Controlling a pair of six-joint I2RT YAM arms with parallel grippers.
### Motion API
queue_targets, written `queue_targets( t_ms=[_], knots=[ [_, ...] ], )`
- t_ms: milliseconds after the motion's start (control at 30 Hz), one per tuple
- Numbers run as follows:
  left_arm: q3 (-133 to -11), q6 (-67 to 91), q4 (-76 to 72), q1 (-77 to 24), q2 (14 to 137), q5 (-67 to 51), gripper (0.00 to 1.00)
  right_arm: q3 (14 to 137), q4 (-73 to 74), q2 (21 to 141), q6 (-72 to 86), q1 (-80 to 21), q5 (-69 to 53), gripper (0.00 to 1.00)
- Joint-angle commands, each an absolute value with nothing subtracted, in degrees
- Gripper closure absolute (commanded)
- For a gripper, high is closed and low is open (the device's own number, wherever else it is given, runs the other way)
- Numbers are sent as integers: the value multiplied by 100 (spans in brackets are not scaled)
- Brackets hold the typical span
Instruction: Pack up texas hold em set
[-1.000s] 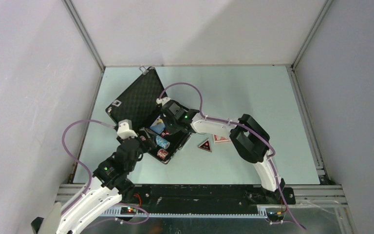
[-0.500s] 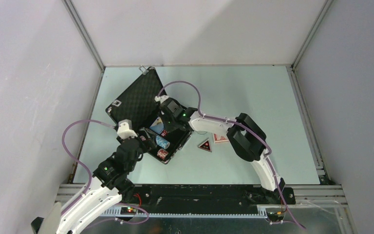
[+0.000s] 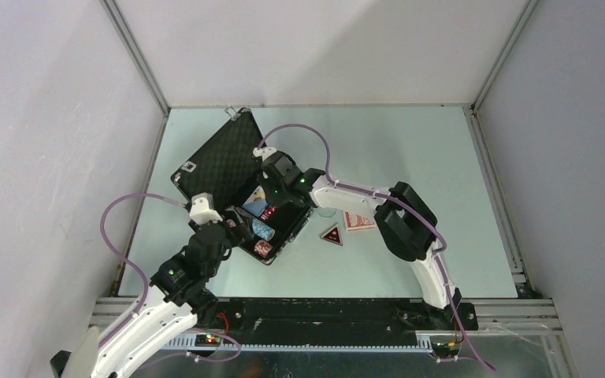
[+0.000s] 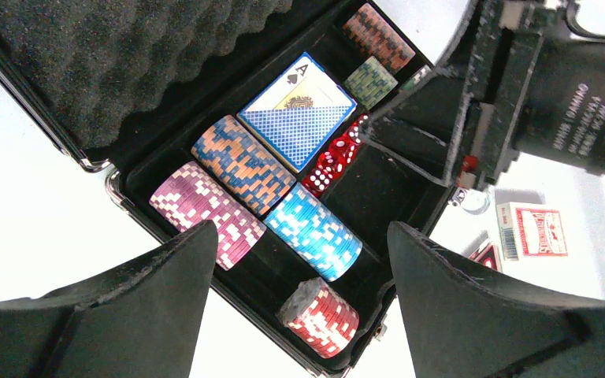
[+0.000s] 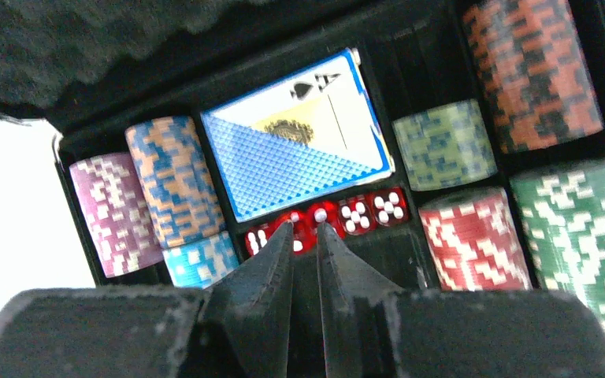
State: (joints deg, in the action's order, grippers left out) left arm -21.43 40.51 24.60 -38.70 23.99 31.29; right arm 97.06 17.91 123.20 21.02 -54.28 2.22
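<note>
The black briefcase [image 3: 220,161] lies open at the left, foam lid [image 4: 126,63] up. In its tray lie a blue card deck [image 5: 295,150], a row of red dice [image 5: 362,211] and several chip stacks [image 4: 315,232]. My right gripper [image 5: 306,228] hangs over the tray, jaws almost together, tips just above the dice; nothing shows between them. My left gripper [image 4: 301,232] is open wide and empty above the near end of the case. A red card deck [image 3: 358,221] and a black-red triangle [image 3: 332,235] lie on the table right of the case.
The red deck [image 4: 537,231] and the triangle's corner [image 4: 484,253] lie beyond the case's right rim, beside a small clear round piece [image 4: 473,201]. The right arm's elbow [image 3: 406,224] stands over the table's right half. Grey walls enclose the table.
My right gripper has moved a little up and to the far side over the tray, uncovering more of the red deck. The left arm has not moved.
</note>
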Motion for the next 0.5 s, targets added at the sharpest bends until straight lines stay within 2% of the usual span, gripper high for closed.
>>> queue_targets(
  t_ms=[0, 200, 333, 400, 433, 467],
  knots=[
    [-2140, 3976, 2327, -3816, 2406, 3142, 14, 9182, 1552, 11473, 2069, -5410, 413, 80],
    [-2200, 3951, 2326, -3821, 2539, 3050, 14, 7602, 1120, 10183, 1889, -5377, 856, 80],
    [-2214, 3888, 2250, -3823, 2589, 2933, 14, 6870, 1309, 9554, 1847, -5348, 1246, 73],
    [-2215, 3836, 2216, -3823, 2610, 2865, 13, 6494, 1370, 9230, 1953, -5338, 1383, 59],
    [-2215, 3816, 2202, -3823, 2639, 2815, 13, 6216, 1408, 8989, 2005, -5320, 1534, 43],
    [-2226, 3782, 2203, -3819, 2651, 2792, 13, 5951, 1425, 8867, 2121, -5310, 1607, 35]
  ],
)
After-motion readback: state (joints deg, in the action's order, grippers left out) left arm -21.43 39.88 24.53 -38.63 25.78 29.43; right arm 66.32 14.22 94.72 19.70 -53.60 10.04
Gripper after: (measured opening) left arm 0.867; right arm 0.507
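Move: From my right hand, poised just over the row of red dice in the case, the ALL IN triangle lies some 17 cm to the right and 9 cm back, about 6 cm lower. The clear disc lies about 15 cm right and 2 cm back, the card box about 24 cm right and 5 cm back, both similarly low. From my left hand the triangle is roughly 26 cm to the right, 1 cm ahead and 11 cm below. I swing my right hand, empty, away from the dice, about 12 cm to the right and some 5 cm back, out across the case's near edge towards the ALL IN triangle. I start almost level, then climb nearly 4 cm, and only at the end spread the fingers from almost shut to about half open. ##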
